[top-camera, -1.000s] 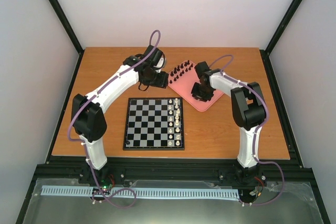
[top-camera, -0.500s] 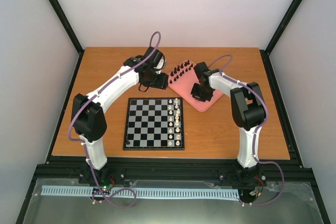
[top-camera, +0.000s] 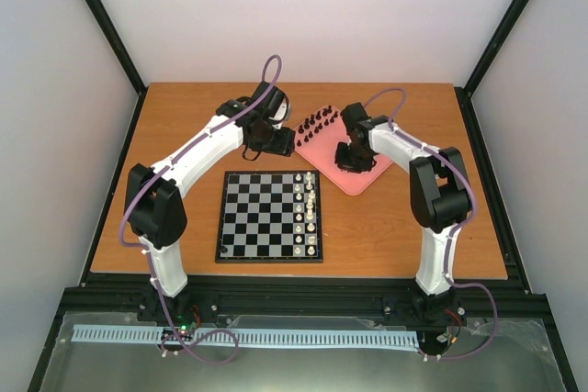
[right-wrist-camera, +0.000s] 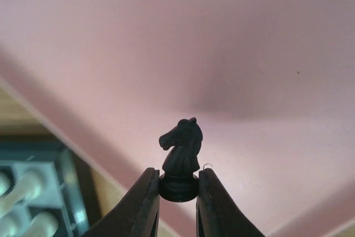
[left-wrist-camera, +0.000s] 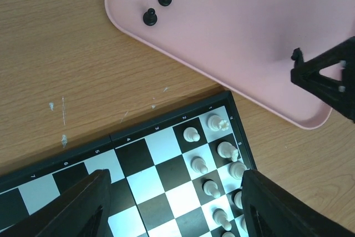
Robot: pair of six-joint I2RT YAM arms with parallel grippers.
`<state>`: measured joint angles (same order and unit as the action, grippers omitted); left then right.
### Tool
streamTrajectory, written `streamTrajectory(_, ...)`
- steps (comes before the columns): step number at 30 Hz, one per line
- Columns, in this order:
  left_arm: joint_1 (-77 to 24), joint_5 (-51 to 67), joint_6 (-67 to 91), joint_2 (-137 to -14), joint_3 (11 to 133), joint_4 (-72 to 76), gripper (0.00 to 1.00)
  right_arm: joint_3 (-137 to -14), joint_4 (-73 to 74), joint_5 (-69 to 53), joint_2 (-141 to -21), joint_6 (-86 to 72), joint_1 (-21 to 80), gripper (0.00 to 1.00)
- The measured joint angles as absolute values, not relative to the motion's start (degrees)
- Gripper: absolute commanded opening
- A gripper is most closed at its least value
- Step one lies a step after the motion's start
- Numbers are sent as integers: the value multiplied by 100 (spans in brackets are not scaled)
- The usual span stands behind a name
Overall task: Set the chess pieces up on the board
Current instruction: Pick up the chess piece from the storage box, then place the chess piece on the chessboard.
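My right gripper is shut on the base of a black knight, held upright just above the pink tray. From above, this gripper hangs over the tray's middle. Several more black chess pieces stand at the tray's far corner, also seen in the left wrist view. The board lies in front, with white pieces filling its two right columns. My left gripper is open and empty above the board's far right corner, beside the tray.
The pink tray lies diagonally, touching the board's far right corner. Bare wooden table surrounds both. Black frame posts stand at the table's corners. The right gripper's dark fingers show at the right edge of the left wrist view.
The right gripper has closed on the black knight over the tray, and its arm has shifted slightly. The left arm has stayed put.
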<state>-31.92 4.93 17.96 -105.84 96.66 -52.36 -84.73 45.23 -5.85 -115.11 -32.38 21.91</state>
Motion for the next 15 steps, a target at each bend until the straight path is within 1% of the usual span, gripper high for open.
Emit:
streamTrajectory(6, -3192, 506, 1763, -10584, 9666, -5236, 68, -8444, 4604, -996, -10707, -2327, 2156, 10)
streamTrajectory(11, -3190, 666, 1743, -10584, 9673, -5236, 68, -8283, 4571, -1673, -9891, -1732, 1946, 11)
streamTrajectory(13, -3140, 902, 1743, -10584, 9679, -5216, 68, -8239, 4604, -1949, -9677, -1470, 1852, 11)
streamTrajectory(15, -3072, 1284, 1780, -10584, 9679, -5137, 64, -8213, 4683, -2198, -9494, -1184, 1785, 10)
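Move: The right hand already holds the black knight, just clear of the pink tray. The open left gripper, which it seems bound for, hangs about 16 cm to its left, level in reach and some 13 cm higher. The nearest black pieces stand about 6 cm ahead and 13 cm to the left of the right hand; the chessboard's far right corner lies 7 cm left and 3 cm back. From the left hand, the knight is roughly 16 cm right and 13 cm below. The right hand keeps its pinch on the black knight and lifts it fast away from the tray, some 13 cm almost straight up and easing back only slightly, while the wrist turns about 30 degrees in all, counter-clockwise and with the fingertips swinging forward and to the left. Late on, the open left gripper edges about 1 cm right towards the knight, starting to tip its fingers that way; the two hands don't touch yet. ##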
